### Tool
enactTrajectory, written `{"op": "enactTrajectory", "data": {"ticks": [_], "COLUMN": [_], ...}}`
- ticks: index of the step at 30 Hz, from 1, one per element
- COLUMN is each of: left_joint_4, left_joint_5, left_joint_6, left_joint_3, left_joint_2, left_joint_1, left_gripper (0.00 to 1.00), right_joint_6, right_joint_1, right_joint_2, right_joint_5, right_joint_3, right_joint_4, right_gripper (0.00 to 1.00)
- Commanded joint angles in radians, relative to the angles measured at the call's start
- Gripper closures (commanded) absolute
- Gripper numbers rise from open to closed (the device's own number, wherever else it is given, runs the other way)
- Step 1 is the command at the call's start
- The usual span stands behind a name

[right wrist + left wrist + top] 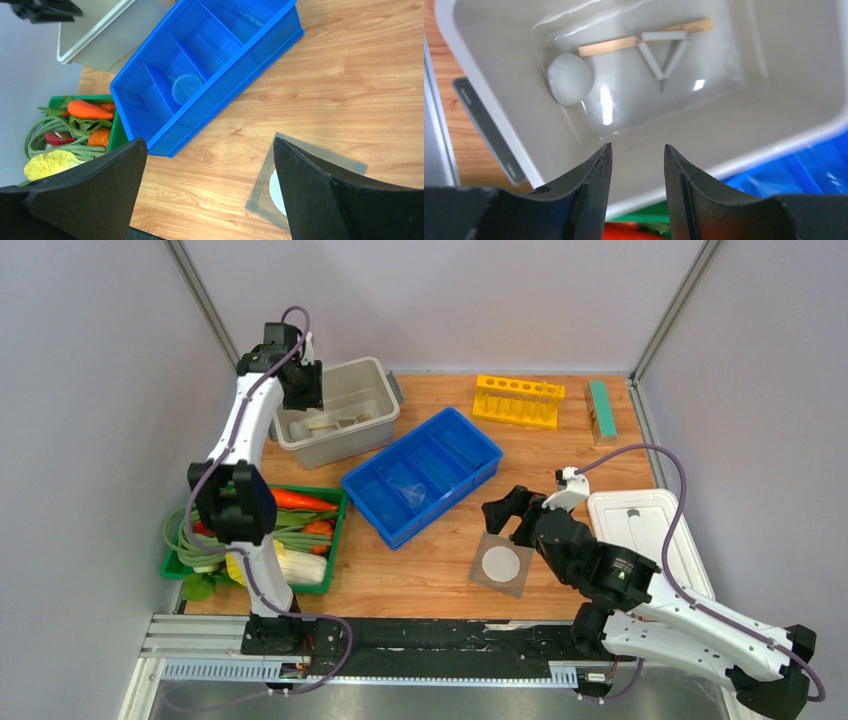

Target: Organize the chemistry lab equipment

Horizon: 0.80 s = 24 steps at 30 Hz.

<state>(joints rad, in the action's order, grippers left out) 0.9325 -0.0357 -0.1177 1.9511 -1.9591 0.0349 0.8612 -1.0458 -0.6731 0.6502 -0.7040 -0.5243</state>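
The grey square mesh with a white disc [501,564] lies on the table near the front; it also shows in the right wrist view [265,195], partly behind my right finger. My right gripper [510,515] hovers open and empty just behind the mesh. A clear funnel [185,88] sits in the blue divided tray [421,473]. My left gripper [305,390] is open and empty above the grey bin [335,410]. In the bin lie a white triangle [664,52], a wooden stick [604,46] and a white ball [570,78].
A green crate of vegetables [283,530] stands at the front left. A yellow test-tube rack [518,400] and a green block [602,408] stand at the back. A white rectangular lid [640,530] lies at the right.
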Motion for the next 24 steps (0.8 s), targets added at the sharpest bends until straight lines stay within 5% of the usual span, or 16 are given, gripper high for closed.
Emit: {"op": "enactTrajectory", "data": {"ticks": [1, 14, 24], "left_joint_4": [-0.101, -0.27, -0.395], "left_joint_5": [-0.128, -0.285, -0.283], "left_joint_6": [-0.042, -0.141, -0.273], "left_joint_3": [-0.196, -0.745, -1.06], "left_joint_2": [0.309, 0.853, 1.043], "left_joint_1": [0.014, 0.325, 0.56], "left_gripper": [0.5, 0.5, 0.52], "right_joint_6": [0.067, 0.234, 0.36], "right_joint_1": [0.001, 0.01, 0.05], "right_joint_2": [0.023, 0.072, -0.046], "right_joint_5": [-0.011, -0.04, -0.104], "right_joint_3": [-0.003, 0.112, 0.216], "right_joint_4": [-0.057, -0.224, -0.204], "right_gripper": [0.0, 0.0, 0.0]}}
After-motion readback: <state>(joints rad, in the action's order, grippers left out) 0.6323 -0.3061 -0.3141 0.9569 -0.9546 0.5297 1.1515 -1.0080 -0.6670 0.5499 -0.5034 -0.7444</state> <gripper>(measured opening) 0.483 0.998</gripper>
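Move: The wire gauze lies almost straight under the right hand, some 20 cm down, about 1 cm ahead and 2 cm to its right. From the gauze the blue tray's middle is about 20 cm farther out and 18 cm left. From the left hand the gauze is about 28 cm back, 43 cm right and 19 cm down; the grey bin's middle is about 7 cm ahead, 4 cm right and 13 cm below that hand. The wire gauze is what the right hand sinks towards, about 12 cm down with a slight drift back and right, its tips tilting down some 20 degrees and jaws still wide open. The empty left hand rises out over the grey bin and sweeps back and to its right, dipping after mid-way to the blue tray's near-left corner, turning clockwise, fingers still half open. ##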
